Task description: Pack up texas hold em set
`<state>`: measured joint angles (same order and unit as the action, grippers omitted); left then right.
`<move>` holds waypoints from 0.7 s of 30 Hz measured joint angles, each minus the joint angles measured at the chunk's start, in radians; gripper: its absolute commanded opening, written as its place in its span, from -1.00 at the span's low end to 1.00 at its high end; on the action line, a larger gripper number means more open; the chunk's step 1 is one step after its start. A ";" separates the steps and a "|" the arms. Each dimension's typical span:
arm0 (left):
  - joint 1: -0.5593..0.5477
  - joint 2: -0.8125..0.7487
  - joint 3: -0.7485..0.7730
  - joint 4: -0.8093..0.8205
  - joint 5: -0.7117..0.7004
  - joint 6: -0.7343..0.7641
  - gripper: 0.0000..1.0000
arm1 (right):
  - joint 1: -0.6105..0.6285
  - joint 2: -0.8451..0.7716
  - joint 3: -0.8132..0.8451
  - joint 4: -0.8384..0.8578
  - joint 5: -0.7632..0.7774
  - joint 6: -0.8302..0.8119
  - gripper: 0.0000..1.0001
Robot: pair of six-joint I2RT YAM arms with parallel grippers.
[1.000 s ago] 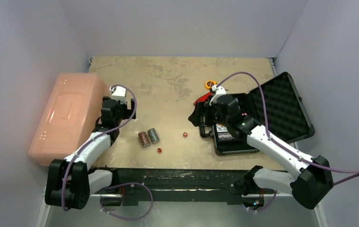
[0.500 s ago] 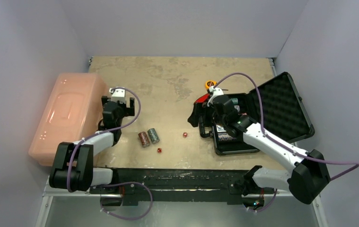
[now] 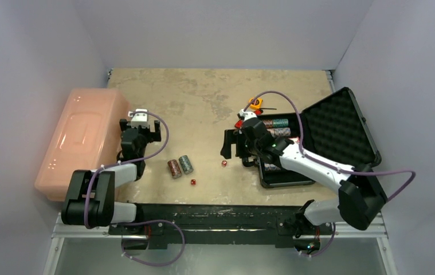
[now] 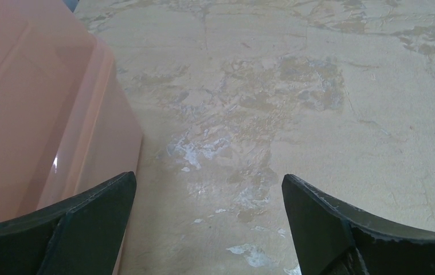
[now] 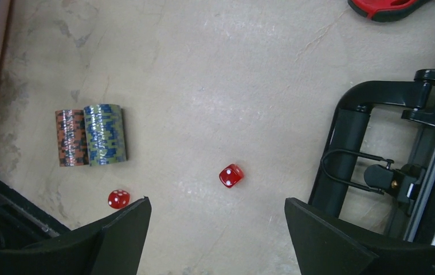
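Observation:
The black case (image 3: 283, 176) lies open at the right, its egg-crate foam lid (image 3: 338, 127) tilted back. Chip rolls (image 3: 276, 123) lie inside it. Two more chip rolls, reddish (image 3: 174, 168) and blue-green (image 3: 186, 164), lie on the table. They also show in the right wrist view, reddish (image 5: 71, 138) and blue-green (image 5: 105, 134). Two red dice (image 3: 224, 163) (image 3: 192, 182) lie nearby. My right gripper (image 3: 233, 146) is open and empty, left of the case handle (image 5: 369, 94), above one die (image 5: 231, 175). The other die (image 5: 118, 199) is by its left finger. My left gripper (image 3: 141, 131) is open and empty beside the bin.
A large pink bin (image 3: 83, 137) stands at the left, close to my left gripper's left finger (image 4: 71, 217). A yellow tape measure (image 3: 255, 103) and a red-handled tool (image 3: 240, 122) lie behind the case's left end.
My right gripper has come lower over the table near the die. My left arm has drawn back a little toward its base.

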<state>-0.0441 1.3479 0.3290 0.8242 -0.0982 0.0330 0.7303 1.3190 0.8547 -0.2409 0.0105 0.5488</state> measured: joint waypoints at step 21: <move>0.000 0.000 0.000 0.006 0.000 -0.013 1.00 | 0.120 0.432 0.215 -0.089 0.084 0.034 0.37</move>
<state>-0.0441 1.3483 0.3290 0.8307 -0.0978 0.0196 0.8501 1.7508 1.0695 -0.3298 0.0940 0.5827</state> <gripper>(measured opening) 0.998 0.705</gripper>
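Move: The right hand hangs empty above the nearer die, which lies about 11 cm below it, some 3 cm to its left and 1 cm ahead. From that die the blue chip roll lies about 14 cm left and level, the other die some 12 cm left and 7 cm back, and the case handle about 9 cm right and 3 cm ahead. From the idle left hand the nearer die is some 29 cm right, 12 cm back and 9 cm below. Heading down onto the nearer die, the right hand sinks about 9 cm while sliding some 4 cm left, slowing towards the end. The wrist tips the fingers roughly 15–20 degrees steeper, and they close partway, bringing their tips down to either side of the die without a visible pinch. ##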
